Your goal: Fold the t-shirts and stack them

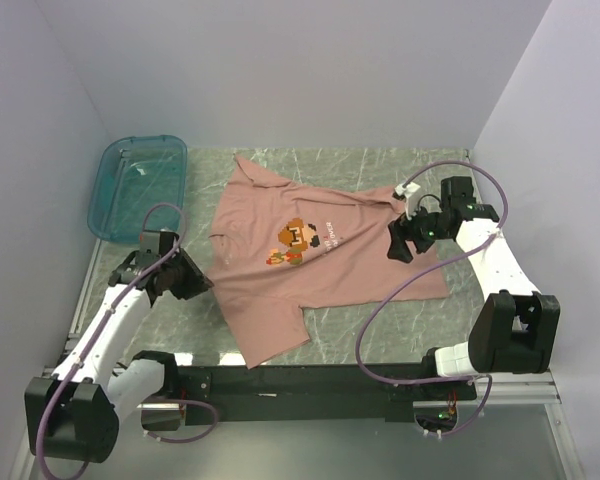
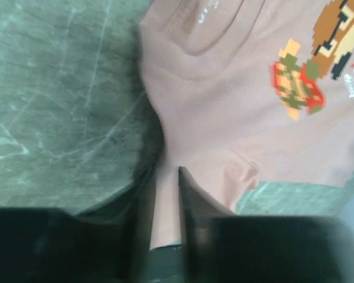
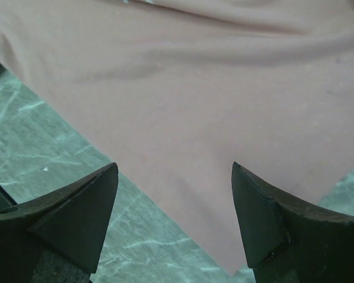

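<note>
One dusty-pink t-shirt (image 1: 310, 250) lies spread face up on the green marbled table, its pixel character print (image 1: 295, 240) in the middle. My left gripper (image 1: 202, 282) is low at the shirt's left edge, by the sleeve. In the left wrist view the t-shirt (image 2: 224, 88) runs into the left gripper (image 2: 164, 171), whose jaws stand a narrow gap apart with a flat strip of pink cloth between them. My right gripper (image 1: 398, 245) hovers over the shirt's right side. It stands wide open (image 3: 174, 171) above the t-shirt's (image 3: 194, 88) hem corner, with nothing held.
A teal translucent tray (image 1: 140, 185) stands at the back left corner, flat on the table by the wall. White walls close in on three sides. Bare table (image 1: 200, 170) shows around the shirt, and the black base rail (image 1: 310, 380) runs along the near edge.
</note>
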Controlling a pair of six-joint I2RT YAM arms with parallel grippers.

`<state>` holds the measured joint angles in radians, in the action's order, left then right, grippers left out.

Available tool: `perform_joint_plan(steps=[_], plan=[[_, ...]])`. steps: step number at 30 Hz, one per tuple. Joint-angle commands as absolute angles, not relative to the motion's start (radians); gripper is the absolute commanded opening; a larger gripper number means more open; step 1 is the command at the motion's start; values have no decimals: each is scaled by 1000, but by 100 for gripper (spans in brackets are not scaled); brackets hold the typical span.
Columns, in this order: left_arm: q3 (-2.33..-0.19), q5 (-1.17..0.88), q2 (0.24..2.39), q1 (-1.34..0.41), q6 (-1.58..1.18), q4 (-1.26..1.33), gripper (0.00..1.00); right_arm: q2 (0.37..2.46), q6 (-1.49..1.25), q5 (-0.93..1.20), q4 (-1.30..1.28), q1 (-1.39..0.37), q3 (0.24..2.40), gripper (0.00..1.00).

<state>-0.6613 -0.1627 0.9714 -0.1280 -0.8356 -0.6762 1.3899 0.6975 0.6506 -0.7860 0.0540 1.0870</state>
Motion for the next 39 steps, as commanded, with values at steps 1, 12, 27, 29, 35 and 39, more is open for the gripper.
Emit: perform_joint_plan(steps=[1, 12, 27, 29, 35, 39], plan=[[-704, -242, 963, -97, -734, -696, 31, 1370, 716, 569, -793, 90, 1104, 83], [-804, -335, 775, -95, -522, -551, 70, 1514, 602, 612, -743, 173, 1262, 81], [-764, -115, 788, -95, -380, -310, 99, 2049, 460, 241, -733, -18, 1792, 67], [-758, -98, 787, -95, -380, -295, 99, 2091, 460, 198, -733, -35, 1816, 67], [-762, -117, 814, -95, -377, -296, 99, 2177, 436, 100, -712, -55, 1873, 61], [-761, -118, 819, -95, -377, -296, 99, 2230, 430, 92, -735, -58, 1933, 52]])
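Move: The t-shirt's near shoulder edge is pinched at the left fingertips, which are just starting to part. From the left hand, the collar is about 9 cm ahead and 2 cm right, the near sleeve 11 cm back and 12 cm right, all some 9 cm lower. The shirt's far hem corner is roughly 21 cm ahead of the right hand, 4 cm right and 12 cm below; the near hem corner is 10 cm back and 11 cm right, the print 2 cm ahead and 23 cm left. The shirt's near shoulder comes free as the left fingers spread wide; that hand then backs off upward some 12 cm and forward 7, tilting its fingers up about 40 degrees. Meanwhile the right hand swings right 5 cm, reaches forward some 20 cm over the shirt to the far hem corner and sinks 8 cm, turning its fingers steeper downward and narrowing them partway. ##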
